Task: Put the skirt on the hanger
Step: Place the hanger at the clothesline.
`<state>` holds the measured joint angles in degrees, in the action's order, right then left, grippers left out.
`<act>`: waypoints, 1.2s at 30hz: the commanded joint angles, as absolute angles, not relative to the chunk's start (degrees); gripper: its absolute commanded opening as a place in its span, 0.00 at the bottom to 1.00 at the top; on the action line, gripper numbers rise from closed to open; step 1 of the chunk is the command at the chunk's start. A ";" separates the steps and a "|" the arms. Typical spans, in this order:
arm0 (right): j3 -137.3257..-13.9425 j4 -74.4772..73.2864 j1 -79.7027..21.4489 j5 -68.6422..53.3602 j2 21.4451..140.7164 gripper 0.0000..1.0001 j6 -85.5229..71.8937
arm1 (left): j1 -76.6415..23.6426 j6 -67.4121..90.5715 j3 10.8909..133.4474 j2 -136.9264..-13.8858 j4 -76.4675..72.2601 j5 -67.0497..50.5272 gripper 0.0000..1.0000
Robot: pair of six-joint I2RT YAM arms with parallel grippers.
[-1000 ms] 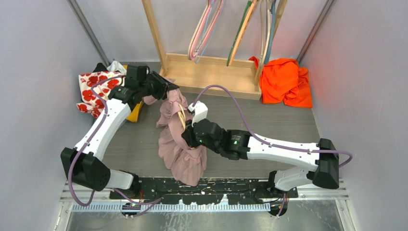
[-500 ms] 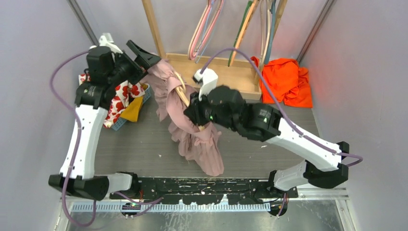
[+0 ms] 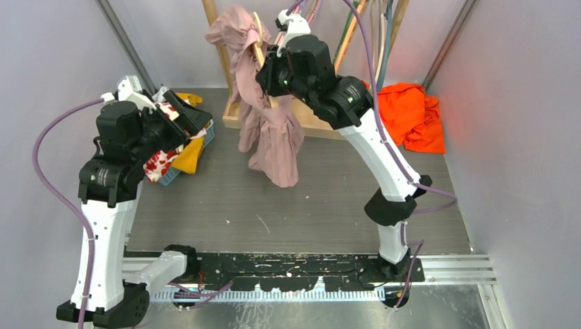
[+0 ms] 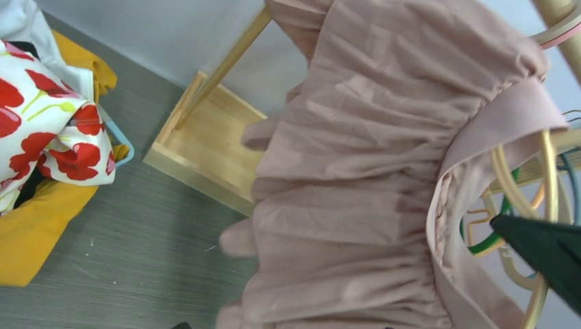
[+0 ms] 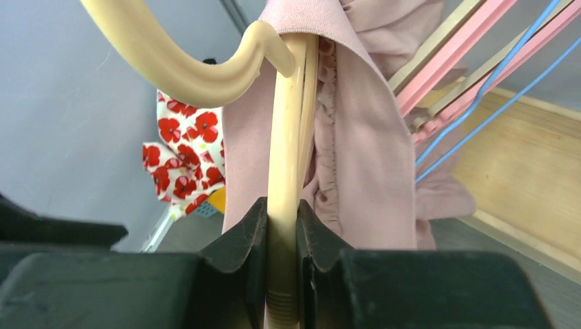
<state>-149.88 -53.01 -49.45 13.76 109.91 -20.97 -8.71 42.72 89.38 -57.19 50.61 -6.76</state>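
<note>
The pink skirt (image 3: 270,130) hangs from a cream hanger (image 3: 259,38), its waistband over the hanger and its hem dangling clear of the table. My right gripper (image 3: 268,72) is raised high beside the wooden rack and is shut on the hanger's long bar, between its two ends. In the right wrist view the skirt (image 5: 370,157) drapes right behind the hanger. My left gripper (image 3: 188,116) stands open to the left of the skirt, apart from it and holding nothing. The left wrist view is filled by the gathered skirt (image 4: 356,192), with one dark finger (image 4: 541,253) at the right edge.
The wooden rack's base (image 3: 322,113) and left post (image 3: 214,34) stand at the back, with pink and other hangers (image 3: 312,10) on its rail. An orange garment (image 3: 408,116) lies at the back right. A basket (image 3: 205,133) with poppy-print and yellow cloth sits at the left.
The right arm has lifted the hanger and skirt from low over the table up to the rack. The left gripper has let go of the skirt, opened and drawn back to the left.
</note>
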 commanded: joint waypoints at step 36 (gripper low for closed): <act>-132.35 -39.54 -40.34 26.78 89.58 0.01 -17.91 | -8.58 37.84 76.90 -51.40 53.13 -14.42 0.99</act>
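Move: The right hand already grips the skirt's hanger; the middle of the clothesline is roughly 14 cm ahead, 7 cm to the right and 12 cm above. The pink hangers hang about 12 cm ahead and 6 cm right, the green and orange hangers about 12 cm ahead and 18 cm right, all near hand height. From the empty left hand, the clothesline's middle is some 22 cm ahead, 24 cm right and 18 cm up. Right hand carries the hanger forward, then back, rising, about 18 cm right along the clothesline; left hand sinks. ##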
